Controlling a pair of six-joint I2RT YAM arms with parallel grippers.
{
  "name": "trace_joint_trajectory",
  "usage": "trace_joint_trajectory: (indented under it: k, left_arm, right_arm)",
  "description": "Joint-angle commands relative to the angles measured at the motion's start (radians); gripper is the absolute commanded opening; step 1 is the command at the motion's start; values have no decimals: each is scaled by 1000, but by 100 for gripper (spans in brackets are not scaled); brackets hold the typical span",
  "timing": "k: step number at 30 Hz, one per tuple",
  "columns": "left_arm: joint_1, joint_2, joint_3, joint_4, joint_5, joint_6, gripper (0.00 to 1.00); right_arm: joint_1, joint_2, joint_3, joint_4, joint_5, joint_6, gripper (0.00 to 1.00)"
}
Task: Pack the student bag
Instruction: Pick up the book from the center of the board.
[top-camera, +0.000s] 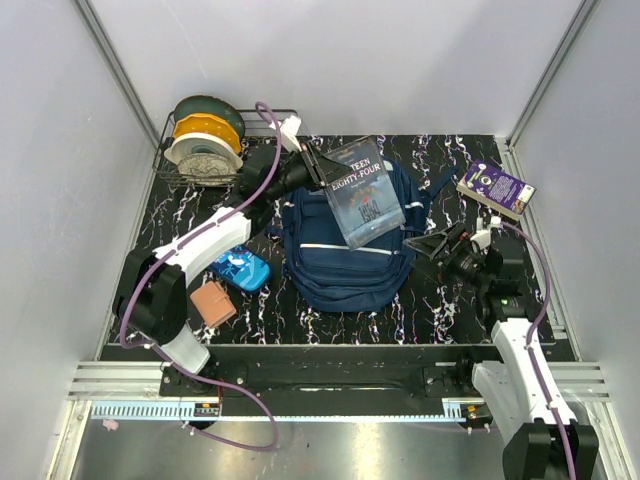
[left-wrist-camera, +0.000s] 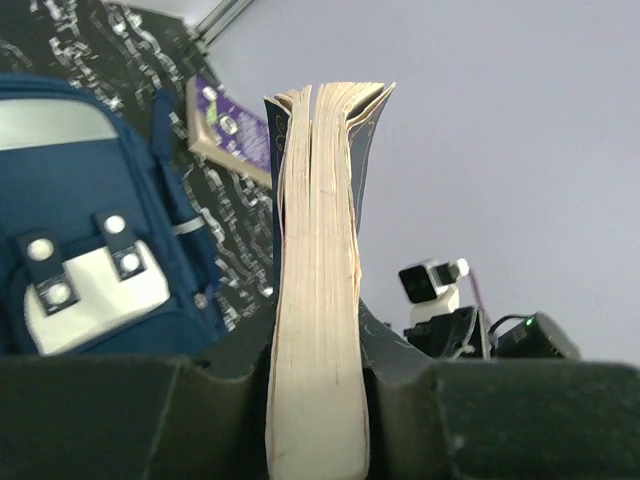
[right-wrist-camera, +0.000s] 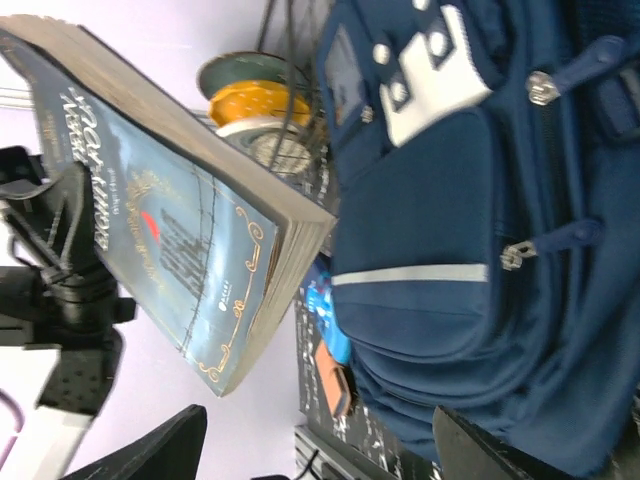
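Note:
The student bag (top-camera: 345, 262) is a large navy backpack lying in the middle of the table, pockets up; it also fills the right wrist view (right-wrist-camera: 480, 250). My left gripper (top-camera: 318, 166) is shut on a blue-covered paperback book (top-camera: 362, 195) and holds it tilted in the air over the bag's top. In the left wrist view the book's page edge (left-wrist-camera: 320, 250) stands clamped between my left gripper's (left-wrist-camera: 318, 370) jaws. My right gripper (top-camera: 441, 243) sits just right of the bag, open and empty. Its fingertips (right-wrist-camera: 150, 450) stand wide apart, and the book (right-wrist-camera: 170, 220) hangs beyond them.
A purple book (top-camera: 495, 188) lies at the back right. A wire dish rack with plates and bowls stands at the back left. A bright blue pouch (top-camera: 240, 270) and a brown wallet (top-camera: 212, 303) lie left of the bag. White walls close in three sides.

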Motion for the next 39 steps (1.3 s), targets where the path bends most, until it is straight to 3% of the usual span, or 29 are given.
trace_joint_trajectory:
  k: [1, 5, 9, 12, 18, 23, 26, 29, 30, 31, 33, 34, 35, 37, 38, 39]
  left_arm:
    - [-11, -41, -8, 387, -43, -211, 0]
    - [-28, -34, -39, 470, -47, -274, 0]
    - [-48, -45, -63, 505, -65, -294, 0]
    - [-70, -43, -71, 515, -69, -305, 0]
    - [-88, -62, -100, 507, -67, -302, 0]
    - [-90, -77, -131, 504, -78, -299, 0]
    - [-90, -70, -119, 481, -66, -288, 0]
    - [-93, -62, -123, 475, -64, -289, 0]
    - [-93, -60, -125, 475, -67, -291, 0]
    - [-91, -59, -126, 472, -66, -292, 10]
    - [-93, -57, -126, 464, -55, -282, 19]
    - [-93, -59, -123, 454, -47, -273, 30]
    - [-94, -60, -102, 434, -43, -248, 60]
    - [-96, -77, -26, 171, -19, -68, 80]
    - [-105, -88, 61, 31, -41, 27, 96]
    - [-111, -100, 93, -187, -109, 210, 99]
  right_arm:
    - [35, -46, -17, 242, 33, 160, 95]
    - [98, -9, -36, 400, 77, 229, 95]
    - [188, 60, 50, 325, 160, 140, 94]
    - [220, 123, 0, 553, 179, 209, 94]
    - [234, 203, -3, 701, 214, 209, 91]
    - [236, 240, 7, 787, 190, 241, 62]
    - [239, 249, -6, 854, 161, 270, 51]
    - [240, 247, -31, 916, 142, 299, 26]
    - [240, 241, -35, 928, 136, 302, 8]
    - [240, 238, -35, 926, 131, 306, 0]
    - [242, 215, -34, 899, 121, 304, 0]
    - [239, 203, -31, 878, 125, 299, 0]
    - [240, 188, -26, 845, 143, 283, 0]
    - [240, 125, -2, 659, 176, 234, 0]
    - [240, 97, 9, 582, 227, 186, 0]
    - [240, 47, 17, 458, 254, 171, 0]
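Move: The right hand is open and empty; the middle of the book lies about 9 cm ahead, 8 cm to its left and 8 cm above it. From the right hand, the backpack is some 10 cm left, 3 cm ahead and 13 cm below; the purple book is about 22 cm right, 15 cm ahead and 17 cm below. The left hand already grips the book, its middle 5 cm back and 6 cm right, level. Right hand rises about 7 cm, shifting 5 cm left, and pinches the book's near right corner; left fingers open. ##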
